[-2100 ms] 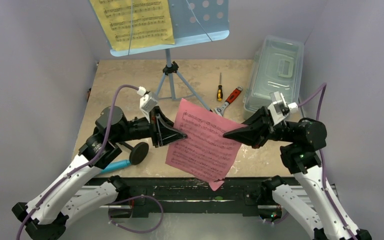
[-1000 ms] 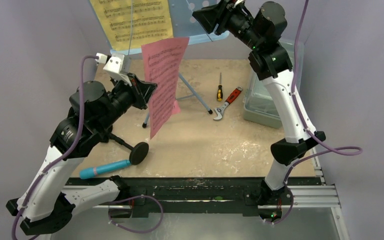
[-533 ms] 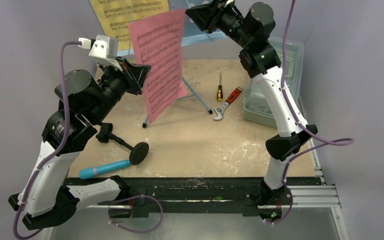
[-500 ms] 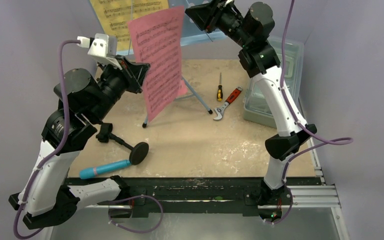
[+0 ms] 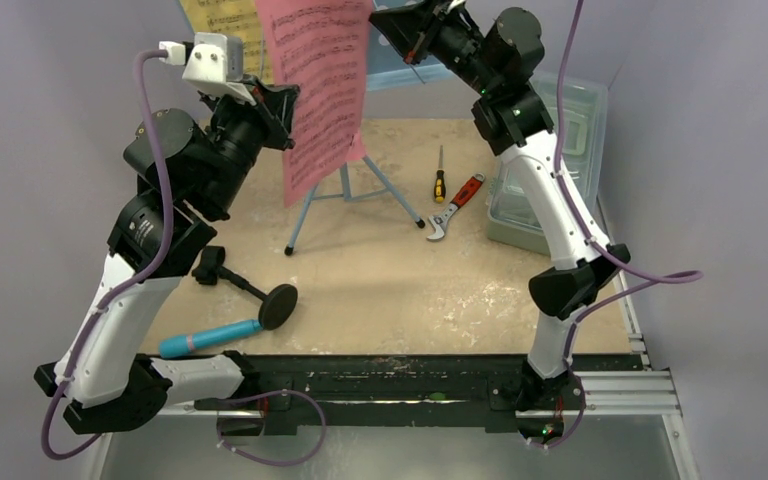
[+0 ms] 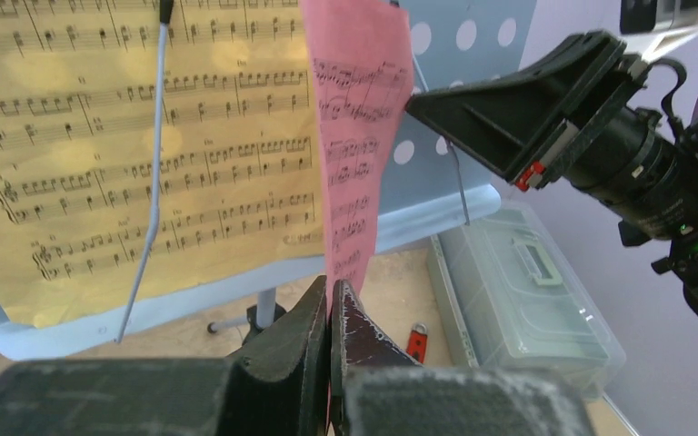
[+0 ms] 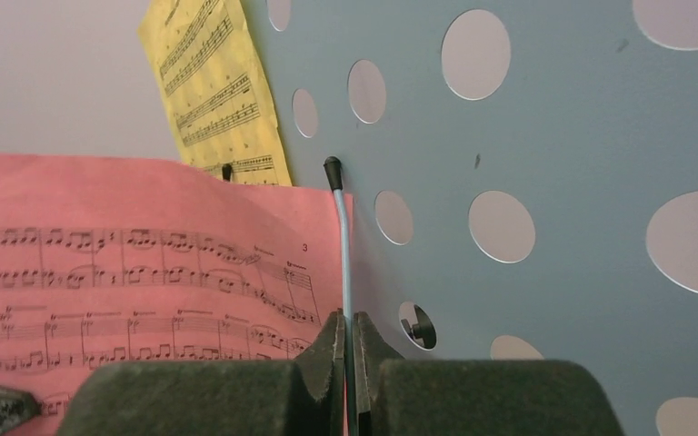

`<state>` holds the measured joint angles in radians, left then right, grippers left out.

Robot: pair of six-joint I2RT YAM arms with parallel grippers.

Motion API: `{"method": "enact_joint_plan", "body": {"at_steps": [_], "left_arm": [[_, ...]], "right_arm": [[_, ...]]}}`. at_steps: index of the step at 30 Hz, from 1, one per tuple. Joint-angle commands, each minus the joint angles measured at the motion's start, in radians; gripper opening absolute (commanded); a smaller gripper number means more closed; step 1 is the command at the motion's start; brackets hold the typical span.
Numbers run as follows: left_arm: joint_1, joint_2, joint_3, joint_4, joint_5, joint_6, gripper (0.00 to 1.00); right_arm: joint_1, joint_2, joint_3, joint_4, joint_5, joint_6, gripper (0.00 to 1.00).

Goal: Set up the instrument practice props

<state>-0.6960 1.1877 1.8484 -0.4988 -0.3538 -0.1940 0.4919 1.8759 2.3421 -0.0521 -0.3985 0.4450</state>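
My left gripper (image 5: 282,118) (image 6: 330,298) is shut on the left edge of the pink sheet-music page (image 5: 320,90) (image 6: 356,136), holding it upright in front of the light blue perforated music stand (image 5: 405,75) (image 7: 554,136). A yellow page (image 6: 136,154) (image 7: 214,91) rests on the stand's left half behind a wire retainer. My right gripper (image 5: 392,25) (image 7: 346,329) is shut on the stand's right wire page retainer (image 7: 342,245), with the pink page just to its left. The cyan microphone (image 5: 210,338) and the black round-base mic stand (image 5: 250,290) lie on the table at the front left.
The stand's tripod legs (image 5: 345,185) spread over the back middle of the table. A screwdriver (image 5: 440,185) and a red-handled wrench (image 5: 457,205) lie to their right. A clear lidded plastic box (image 5: 550,150) sits at the back right.
My left arm has lifted the pink page higher and closer to the stand. My right gripper has closed on the wire retainer.
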Motion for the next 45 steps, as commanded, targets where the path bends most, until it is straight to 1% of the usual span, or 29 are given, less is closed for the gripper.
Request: {"method": "enact_joint_plan", "body": {"at_steps": [1, 5, 7, 13, 15, 18, 21, 30, 35, 39, 45], "left_arm": [[0.001, 0.005, 0.010, 0.197, -0.050, 0.074, 0.00], [0.001, 0.020, 0.028, 0.250, -0.133, 0.104, 0.00], [0.000, 0.023, 0.037, 0.266, -0.151, 0.120, 0.00], [0.000, 0.005, -0.012, 0.356, -0.159, 0.140, 0.00], [0.000, 0.002, -0.030, 0.385, -0.139, 0.138, 0.00], [0.000, -0.005, -0.069, 0.452, -0.136, 0.139, 0.00], [0.000, 0.003, -0.095, 0.534, -0.150, 0.154, 0.00], [0.000, 0.055, -0.100, 0.713, -0.216, 0.149, 0.00], [0.000, 0.106, -0.064, 0.771, -0.180, 0.104, 0.00], [0.000, 0.138, -0.031, 0.786, -0.119, 0.053, 0.00], [0.001, 0.163, -0.054, 0.881, -0.108, 0.025, 0.00]], "right_arm": [[0.004, -0.084, -0.078, 0.161, 0.010, 0.055, 0.00], [0.002, -0.127, -0.147, 0.239, 0.036, 0.066, 0.00], [0.001, -0.139, -0.173, 0.282, 0.027, 0.075, 0.00], [-0.012, -0.168, -0.280, 0.454, -0.009, 0.111, 0.00], [-0.029, -0.174, -0.324, 0.530, -0.023, 0.158, 0.00], [-0.051, -0.169, -0.352, 0.596, -0.048, 0.224, 0.00], [-0.053, -0.172, -0.359, 0.612, -0.052, 0.231, 0.00], [-0.056, -0.184, -0.360, 0.638, -0.060, 0.241, 0.00], [-0.056, -0.181, -0.344, 0.625, -0.069, 0.237, 0.00], [-0.056, -0.181, -0.345, 0.620, -0.077, 0.232, 0.00], [-0.055, -0.179, -0.345, 0.608, -0.078, 0.227, 0.00]]}}
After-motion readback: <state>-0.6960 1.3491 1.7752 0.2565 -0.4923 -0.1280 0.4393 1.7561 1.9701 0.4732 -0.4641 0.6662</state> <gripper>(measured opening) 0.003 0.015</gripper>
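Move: Ahead and to the right of the left hand, roughly 13 cm each way and 3 cm above it, is the stand's right wire, already pinched in the right fingers. The left hand holds the pink sheet by its left edge, the sheet's middle some 4 cm ahead and 4 cm right, which is about 9 cm back and 8 cm left of the right hand. The yellow sheet lies about 13 cm ahead and 5 cm left of the left hand, the left wire 12 cm ahead and 5 cm left. Lifting the pink sheet about 9 cm, the left hand keeps its pinch on the left edge and feeds the sheet forward some 5 cm behind the right wire, swaying left and then back right. Its wrist tips upward about 20 degrees and rolls its left side down. The right hand, still gripping the wire, draws back and right about 2 cm each, rolling slightly, then holds. ##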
